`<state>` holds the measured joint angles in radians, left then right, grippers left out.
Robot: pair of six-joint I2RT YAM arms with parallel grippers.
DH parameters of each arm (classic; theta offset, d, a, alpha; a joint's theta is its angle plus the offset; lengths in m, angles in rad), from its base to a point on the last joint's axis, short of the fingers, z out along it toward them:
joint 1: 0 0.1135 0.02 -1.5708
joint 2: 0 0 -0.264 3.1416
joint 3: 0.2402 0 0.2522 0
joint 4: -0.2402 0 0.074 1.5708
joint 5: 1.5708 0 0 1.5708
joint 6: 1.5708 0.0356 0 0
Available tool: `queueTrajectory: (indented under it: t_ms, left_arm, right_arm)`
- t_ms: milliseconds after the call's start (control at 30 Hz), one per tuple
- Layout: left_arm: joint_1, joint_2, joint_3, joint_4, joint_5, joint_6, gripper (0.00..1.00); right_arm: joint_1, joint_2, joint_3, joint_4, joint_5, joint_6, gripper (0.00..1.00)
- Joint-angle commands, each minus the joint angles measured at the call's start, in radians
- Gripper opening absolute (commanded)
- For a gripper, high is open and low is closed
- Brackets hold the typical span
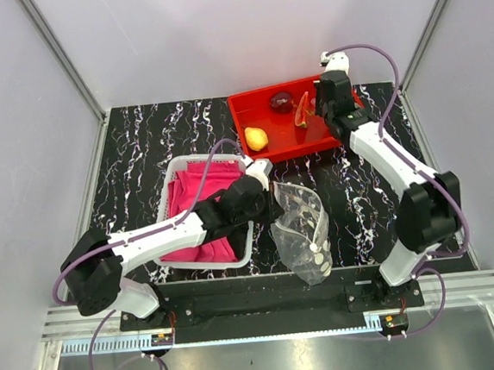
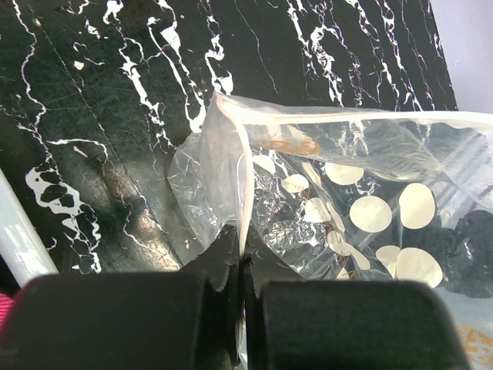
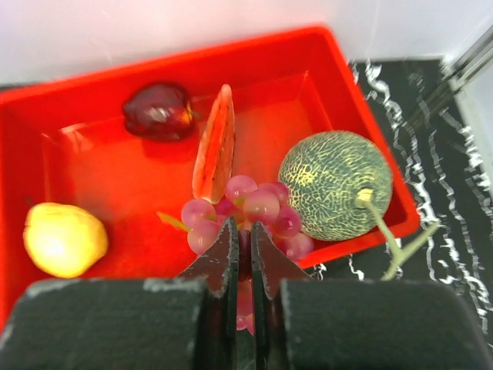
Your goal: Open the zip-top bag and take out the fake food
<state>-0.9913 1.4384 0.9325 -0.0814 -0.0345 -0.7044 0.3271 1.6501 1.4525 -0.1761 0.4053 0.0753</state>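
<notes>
The zip-top bag, clear with pale dots, stands crumpled on the black marbled table. My left gripper is shut on its upper edge; in the left wrist view the bag rises from between the closed tips of that gripper. Over the red tray, my right gripper is shut on the purple grapes, pinched at the tips of that gripper. In the tray lie a lemon, a dark red fruit, a watermelon slice and a green melon.
A white basket holding pink cloth sits at the left under my left arm. The lemon lies at the tray's near left corner. Grey walls with metal rails close in the table on three sides.
</notes>
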Motion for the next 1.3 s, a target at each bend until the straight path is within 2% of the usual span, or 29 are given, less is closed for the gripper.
queueTrajectory:
  t_ms: [0,233,433,500,633,833,933,1133,1267]
  left_arm:
    - [0.020,-0.032,0.017,0.009,0.007,0.017,0.00]
    - [0.033,-0.030,0.038,-0.001,0.016,0.016,0.00]
    - [0.034,-0.024,0.051,-0.011,0.012,0.013,0.00]
    - [0.034,-0.024,0.052,-0.012,0.012,0.011,0.00]
    - [0.034,-0.018,0.058,-0.012,0.015,0.011,0.00]
    - [0.034,-0.007,0.075,-0.014,0.024,0.013,0.00]
    - [0.034,-0.007,0.083,-0.018,0.022,0.016,0.00]
    - [0.036,0.014,0.117,-0.040,0.025,0.025,0.00]
    - [0.036,0.053,0.199,-0.119,0.016,0.037,0.00]
  right_arm:
    - [-0.055,0.082,0.063,0.053,-0.118,0.047,0.00]
    - [-0.094,0.215,0.118,0.029,-0.198,0.064,0.01]
    - [-0.108,0.298,0.200,-0.085,-0.269,0.072,0.25]
    - [-0.109,0.300,0.207,-0.102,-0.284,0.066,0.41]
    - [-0.112,0.304,0.258,-0.177,-0.312,0.063,0.50]
    - [-0.112,0.226,0.247,-0.218,-0.342,0.093,0.61]
    - [-0.112,0.171,0.238,-0.263,-0.361,0.139,0.63]
    - [-0.111,-0.007,0.086,-0.301,-0.525,0.283,0.65]
    - [-0.111,-0.201,-0.061,-0.341,-0.603,0.311,0.67]
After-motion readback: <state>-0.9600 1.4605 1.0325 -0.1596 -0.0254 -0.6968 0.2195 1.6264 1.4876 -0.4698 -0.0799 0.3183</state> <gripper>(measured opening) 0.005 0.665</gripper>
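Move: The right gripper already holds the grapes. Their landing spot, on the red tray's floor by its front edge, is about 5 cm ahead, 4 cm left and 14 cm below. From this hand, the melon stands some 8 cm ahead and 9 cm right, the watermelon slice 11 ahead and 4 left, the lemon 5 ahead and 20 left, all roughly 11 to 14 cm lower. From the left gripper, that spot is about 31 cm ahead, 15 right and somewhat lower. Lower the right gripper about 11 cm into the red tray, easing 5 cm forward and tipping the fingers some 15 degrees further down. Near the bottom spread the fingers wide to let go of the grapes, then pull back about 9 cm and up 8, drifting left and rolling the hand's left side up. Keep the left fingers shut on the bag's rim, lifting it about 2 cm. ##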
